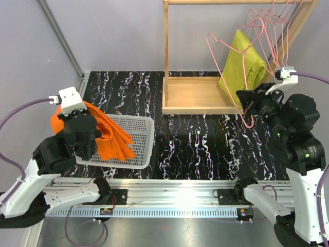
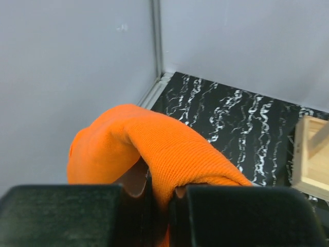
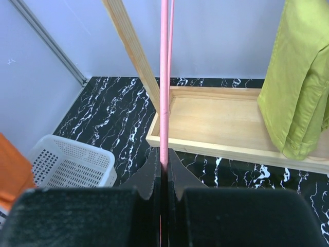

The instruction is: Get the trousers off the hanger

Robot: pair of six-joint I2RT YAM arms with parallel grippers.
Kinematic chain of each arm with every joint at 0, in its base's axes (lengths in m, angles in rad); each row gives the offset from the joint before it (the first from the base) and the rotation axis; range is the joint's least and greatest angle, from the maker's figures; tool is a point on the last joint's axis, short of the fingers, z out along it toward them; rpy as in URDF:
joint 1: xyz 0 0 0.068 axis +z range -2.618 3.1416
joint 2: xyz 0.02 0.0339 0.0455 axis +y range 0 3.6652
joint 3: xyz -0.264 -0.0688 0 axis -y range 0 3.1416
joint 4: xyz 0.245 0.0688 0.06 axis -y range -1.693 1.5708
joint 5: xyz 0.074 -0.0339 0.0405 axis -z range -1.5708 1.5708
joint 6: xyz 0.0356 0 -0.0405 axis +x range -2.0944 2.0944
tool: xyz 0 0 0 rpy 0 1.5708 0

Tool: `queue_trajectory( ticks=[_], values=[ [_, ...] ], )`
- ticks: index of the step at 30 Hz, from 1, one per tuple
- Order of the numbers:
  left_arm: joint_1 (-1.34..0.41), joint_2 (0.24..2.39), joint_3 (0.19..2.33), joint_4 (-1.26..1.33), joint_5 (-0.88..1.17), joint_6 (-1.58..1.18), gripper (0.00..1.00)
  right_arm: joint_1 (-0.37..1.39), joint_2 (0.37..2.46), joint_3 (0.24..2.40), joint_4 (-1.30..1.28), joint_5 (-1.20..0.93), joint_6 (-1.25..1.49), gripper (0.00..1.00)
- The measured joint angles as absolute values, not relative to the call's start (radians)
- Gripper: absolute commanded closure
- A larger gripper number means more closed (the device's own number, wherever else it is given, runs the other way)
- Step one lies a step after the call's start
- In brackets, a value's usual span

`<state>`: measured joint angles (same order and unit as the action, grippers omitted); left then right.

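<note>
The bright orange trousers [image 1: 110, 135] hang from my left gripper [image 1: 85, 135] over the white mesh basket [image 1: 141, 146]. The left gripper is shut on a fold of the trousers [image 2: 169, 154], seen close in the left wrist view. My right gripper [image 1: 248, 107] is shut on the pink wire hanger [image 1: 226, 51], held free of the trousers in front of the wooden rack. In the right wrist view the hanger wire [image 3: 164, 77] runs straight up from between the shut fingertips [image 3: 154, 172]. The trousers show as an orange patch [image 3: 13, 172] at the left edge there.
A wooden rack with a tray base [image 1: 198, 95] stands at the back. A yellow-green garment [image 1: 244, 64] hangs on it, with several empty pink hangers [image 1: 272, 23] on the top rail. A wall with a metal corner strip [image 1: 59, 36] bounds the left.
</note>
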<state>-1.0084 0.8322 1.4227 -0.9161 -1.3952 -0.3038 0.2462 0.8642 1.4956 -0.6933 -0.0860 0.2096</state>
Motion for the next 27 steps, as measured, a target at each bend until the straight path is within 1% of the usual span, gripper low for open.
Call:
queue_trajectory(
  ticks=[5, 7, 16, 21, 27],
  values=[
    [-0.843, 0.847, 1.306, -0.912, -1.267, -0.318, 1.0, 0.246, 0.853, 1.496, -0.693, -0.101, 0.214, 1.0],
    [-0.807, 0.865, 1.274, -0.918, -1.224, -0.33, 1.0, 0.246, 0.846, 1.496, -0.694, -0.1, 0.214, 1.0],
    [-0.797, 0.899, 1.214, -1.013, -1.107, -0.486, 1.0, 0.246, 0.837, 1.496, -0.694, -0.1, 0.213, 1.0],
    [-0.796, 0.939, 1.113, -1.042, -1.016, -0.66, 1.0, 0.246, 0.856, 1.496, -0.693, -0.1, 0.213, 1.0],
    [-0.799, 0.961, 0.977, -1.137, -0.972, -1.01, 1.0, 0.246, 0.88, 1.511, -0.692, -0.108, 0.213, 1.0]
  ],
)
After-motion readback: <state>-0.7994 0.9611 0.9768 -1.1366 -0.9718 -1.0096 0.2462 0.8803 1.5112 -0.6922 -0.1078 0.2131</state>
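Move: The white basket meant for the orange trousers in the left gripper lies about 38 cm below that hand, its middle some 8 cm ahead and 5 cm to the right. The metal rail along the left wall runs roughly 20 cm to the left of the basket's middle, level with it. The wooden rack's tray stands about 22 cm beyond the basket and 36 cm to its right. From the right hand, the basket is some 38 cm left, 5 cm ahead and 41 cm down. Bring the left gripper down about 22 cm towards the white basket with the orange trousers still pinched shut in its fingers, easing a few centimetres forward at first and then drifting slightly right. Tip the fingers some 25 degrees further downwards as you sink. Keep the right gripper closed on the empty pink hanger, nearly still. ##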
